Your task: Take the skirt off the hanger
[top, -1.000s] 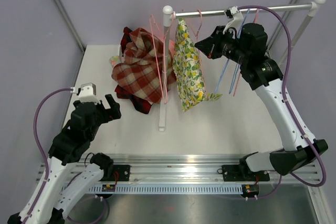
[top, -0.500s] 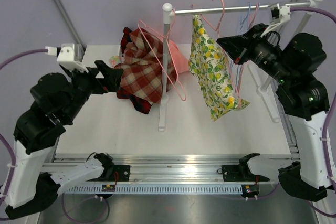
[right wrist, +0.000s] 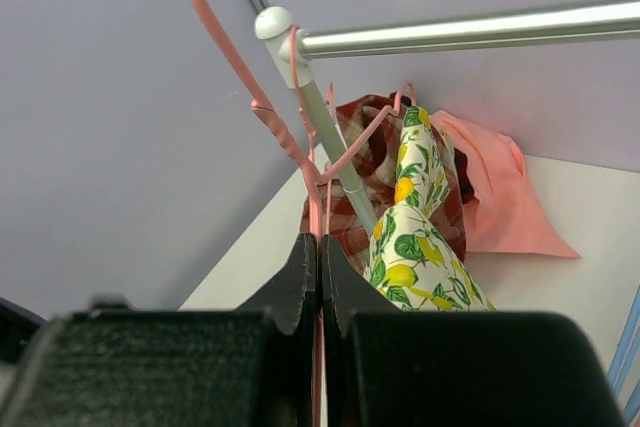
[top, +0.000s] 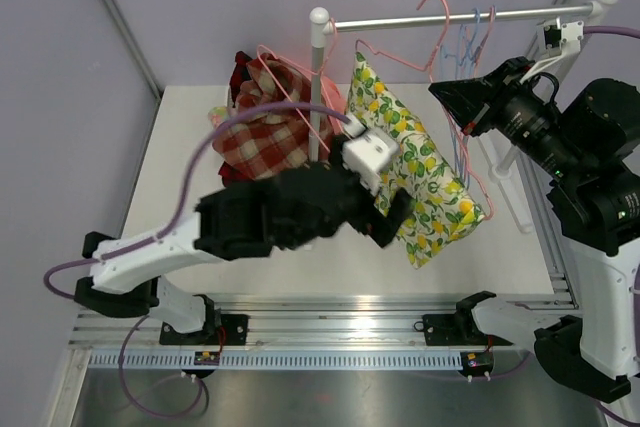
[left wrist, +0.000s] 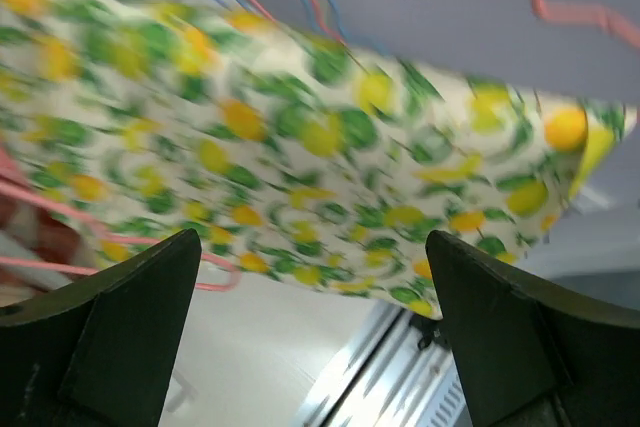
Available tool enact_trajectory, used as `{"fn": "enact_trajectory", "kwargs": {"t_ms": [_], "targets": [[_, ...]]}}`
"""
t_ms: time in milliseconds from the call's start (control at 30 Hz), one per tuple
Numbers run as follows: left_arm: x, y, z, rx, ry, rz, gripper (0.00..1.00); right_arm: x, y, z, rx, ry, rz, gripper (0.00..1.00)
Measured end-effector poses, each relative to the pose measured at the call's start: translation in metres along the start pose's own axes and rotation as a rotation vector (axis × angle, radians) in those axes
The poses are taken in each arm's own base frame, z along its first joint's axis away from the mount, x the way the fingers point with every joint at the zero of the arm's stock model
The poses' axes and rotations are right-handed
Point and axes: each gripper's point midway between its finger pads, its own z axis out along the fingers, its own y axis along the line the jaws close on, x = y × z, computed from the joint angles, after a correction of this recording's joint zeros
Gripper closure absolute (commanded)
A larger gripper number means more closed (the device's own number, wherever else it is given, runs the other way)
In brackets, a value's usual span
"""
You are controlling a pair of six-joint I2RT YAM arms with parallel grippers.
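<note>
The skirt [top: 425, 175], white with a lemon print, hangs tilted from a pink hanger [top: 400, 59] beside the rail. My right gripper [top: 442, 95] is shut on the hanger's wire just below the hook, which the right wrist view shows as jaws [right wrist: 320, 247] pinching the pink hanger [right wrist: 300, 152], with the skirt [right wrist: 420, 237] beyond. My left gripper [top: 388, 219] is open at the skirt's lower edge. In the left wrist view its fingers [left wrist: 110, 337] stand wide apart in front of the skirt [left wrist: 300, 147], with nothing between them.
The rack's rail [top: 450, 19] runs right from a white post [top: 318, 87]. Blue hangers [top: 465, 47] hang near my right gripper. A plaid garment pile [top: 262, 122] with another pink hanger lies behind the post. A pink cloth [right wrist: 500, 197] lies beyond it.
My left arm swung from the left side across the table to in front of the skirt, staying open. The right gripper carried the hanger slightly right, and the skirt swung into a tilt.
</note>
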Motion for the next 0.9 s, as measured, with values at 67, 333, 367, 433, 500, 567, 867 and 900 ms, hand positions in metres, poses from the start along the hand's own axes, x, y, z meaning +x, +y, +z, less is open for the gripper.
{"fn": "enact_trajectory", "kwargs": {"t_ms": [67, 333, 367, 433, 500, 567, 867, 900], "targets": [[0.043, -0.035, 0.014, 0.053, 0.081, 0.052, 0.01, 0.004, -0.007, 0.002, 0.034, 0.012, 0.007, 1.00], [0.080, -0.110, 0.011, 0.196, 0.084, 0.046, 0.01, 0.012, -0.023, 0.001, 0.116, 0.022, 0.036, 1.00], [0.076, -0.113, 0.013, 0.197, 0.068, 0.034, 0.01, 0.012, -0.024, 0.000, 0.121, 0.022, 0.041, 1.00], [0.072, -0.117, 0.019, 0.186, 0.042, 0.017, 0.01, 0.013, -0.025, 0.000, 0.130, 0.021, 0.053, 1.00], [0.072, -0.122, 0.028, 0.175, 0.026, 0.010, 0.01, 0.013, -0.025, -0.001, 0.135, 0.015, 0.066, 1.00], [0.075, -0.125, 0.036, 0.167, 0.011, 0.001, 0.01, 0.011, -0.024, -0.003, 0.136, 0.008, 0.076, 1.00], [0.089, -0.117, 0.060, 0.058, -0.045, 0.013, 0.94, -0.011, -0.007, -0.018, 0.101, -0.061, 0.124, 1.00], [0.088, -0.113, 0.061, 0.035, -0.057, 0.009, 1.00, -0.013, -0.005, -0.020, 0.097, -0.068, 0.128, 1.00]]}}
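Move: The lemon skirt's near lower edge, the part to grip, is about 10 cm to the left gripper's right, 6 cm back and 9 cm below. The skirt's pink hanger has its middle some 7 cm ahead of the left gripper, 7 cm to its right and 5 cm up; the rail's white post is about 15 cm ahead, 10 cm left. From the right gripper, already holding that hanger's neck, the skirt edge is some 15 cm back, 2 cm left and 19 cm below. Bring the open left gripper right about 11 cm, first sweeping back and down some 8 cm each to the lemon skirt's near lower edge, then mostly right, turning some 10 degrees clockwise and partly back. Ease forward a couple of centimetres and shut the fingers to pinch the cloth. Keep the right grip on the hanger's neck, dipping 2 cm, then drawing up and back about as far while drifting right. ##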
